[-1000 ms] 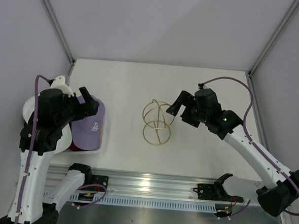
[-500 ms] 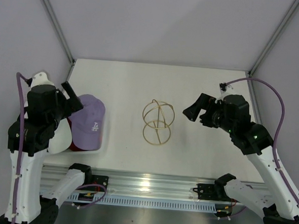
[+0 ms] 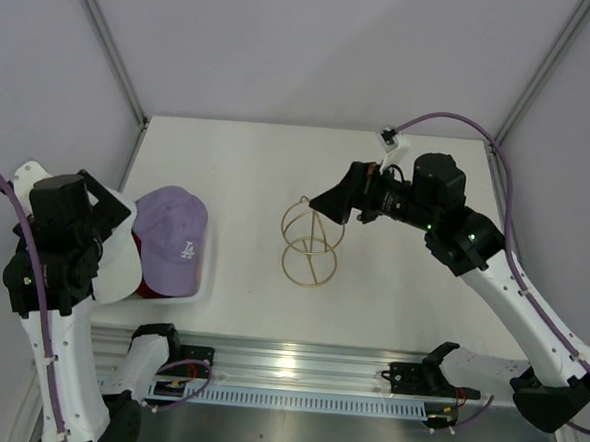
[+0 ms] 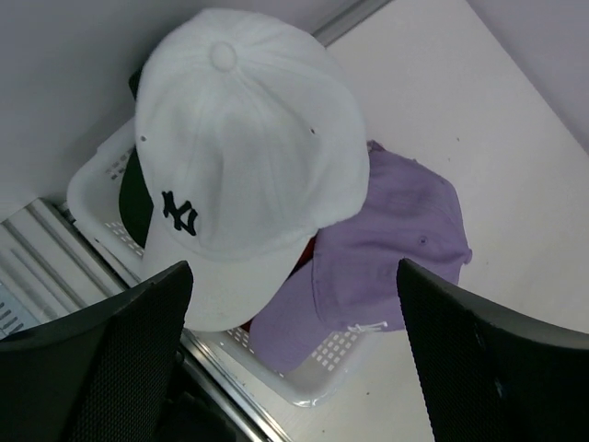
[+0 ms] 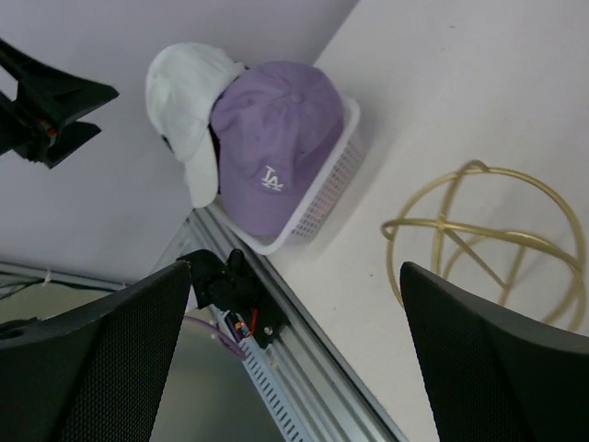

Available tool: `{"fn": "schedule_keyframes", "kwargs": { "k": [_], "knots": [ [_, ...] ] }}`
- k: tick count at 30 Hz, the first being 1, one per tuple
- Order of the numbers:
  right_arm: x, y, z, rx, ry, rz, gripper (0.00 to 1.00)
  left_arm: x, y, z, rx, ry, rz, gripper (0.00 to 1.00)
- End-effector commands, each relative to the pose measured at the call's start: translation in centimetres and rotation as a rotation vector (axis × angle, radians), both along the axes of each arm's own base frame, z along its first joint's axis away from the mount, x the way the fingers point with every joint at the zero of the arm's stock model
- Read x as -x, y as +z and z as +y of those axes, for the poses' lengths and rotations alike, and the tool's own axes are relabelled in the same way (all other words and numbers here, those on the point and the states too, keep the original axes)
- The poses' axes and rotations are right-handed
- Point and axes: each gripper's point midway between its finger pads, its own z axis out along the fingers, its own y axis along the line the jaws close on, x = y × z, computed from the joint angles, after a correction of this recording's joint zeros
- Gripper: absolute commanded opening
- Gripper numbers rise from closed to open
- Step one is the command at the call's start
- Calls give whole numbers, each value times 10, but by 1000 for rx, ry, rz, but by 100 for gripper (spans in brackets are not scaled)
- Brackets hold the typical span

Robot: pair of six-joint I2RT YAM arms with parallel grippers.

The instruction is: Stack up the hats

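Note:
A white plastic tray (image 3: 205, 274) at the left holds the hats. A lavender cap (image 3: 172, 236) with a white logo lies on top, beside a white cap (image 3: 119, 257) with a black logo. A red cap (image 3: 149, 290) shows as a sliver under them. In the left wrist view I see the white cap (image 4: 239, 157), the lavender cap (image 4: 391, 244), a red sliver (image 4: 307, 255) and a dark cap (image 4: 135, 198) beneath. My left gripper (image 3: 104, 197) is open and empty, high above the tray (image 4: 317, 373). My right gripper (image 3: 324, 205) is open and empty, above the table's middle.
A thin gold wire stand (image 3: 312, 240) stands mid-table, just below and left of the right gripper; it also shows in the right wrist view (image 5: 483, 230). An aluminium rail (image 3: 296, 366) runs along the near edge. Grey walls enclose the table.
My left arm has pulled back to the left, off the lavender cap, to above the white cap. My right arm swung out to the right, then came back left over the wire stand.

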Motion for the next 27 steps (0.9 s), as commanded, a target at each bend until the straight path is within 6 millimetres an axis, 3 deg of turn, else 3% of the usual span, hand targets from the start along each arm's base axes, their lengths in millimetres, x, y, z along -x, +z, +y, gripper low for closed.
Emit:
{"fn": "schedule_keyframes", "kwargs": {
  "k": [1, 2, 4, 5, 7, 11, 15, 17, 18, 19, 23, 27],
  "knots": [
    [4, 39, 30, -84, 131, -119, 100, -2, 27, 22, -59, 93, -55, 94],
    [3, 35, 34, -72, 143, -110, 100, -6, 36, 33, -70, 139, -96, 92],
    [-4, 33, 38, -40, 149, -120, 100, -34, 44, 30, -26, 44, -172, 87],
    [-4, 26, 37, -9, 152, -105, 100, -39, 38, 38, -8, 45, -171, 85],
    [-12, 26, 33, 36, 123, -139, 100, -59, 30, 36, 63, -24, -177, 85],
    [-28, 17, 16, 103, 17, -149, 100, -69, 12, 50, 109, -11, -145, 86],
    [-48, -2, 2, 103, -35, -66, 100, -80, -9, 56, 123, -24, -104, 82],
    [-71, -14, -16, 64, -88, 35, 100, -86, -16, 64, 116, -7, -97, 78],
    [-69, -16, -16, 25, -31, 83, 100, -88, -27, 66, 126, -3, -79, 78],
    [-85, -17, -35, -3, -70, 114, 100, -89, -27, 68, 117, -1, -83, 77],
    [-96, -22, -51, -37, -76, 154, 100, -96, -38, 76, 100, 2, -73, 69],
    [-101, -17, -61, 8, -131, 88, 100, -102, -48, 82, 91, -15, -38, 65]
  ]
}}
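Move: Ahead and to the left of the left hand lies the white hat, about 5 cm farther out, 10 cm left and 10 cm below. The purple hat lies some 6 cm ahead and 8 cm right of that hand, about 17 cm down; the basket holding both has its middle roughly 5 cm ahead, 2 cm left and 28 cm below. From the right hand the white hat is nearly 57 cm left, 2 cm back and 14 cm lower. Swinging forward and left, the left hand first lifts about 2 cm, then sinks over the white hat's crown, ending some 9 cm farther out, 7 cm left and 5 cm lower. Its wide-open fingers close by about a third, their tips starting to pinch the crown. The right hand, still open, drifts slightly left, then sweeps forward and right, dipping a little. ##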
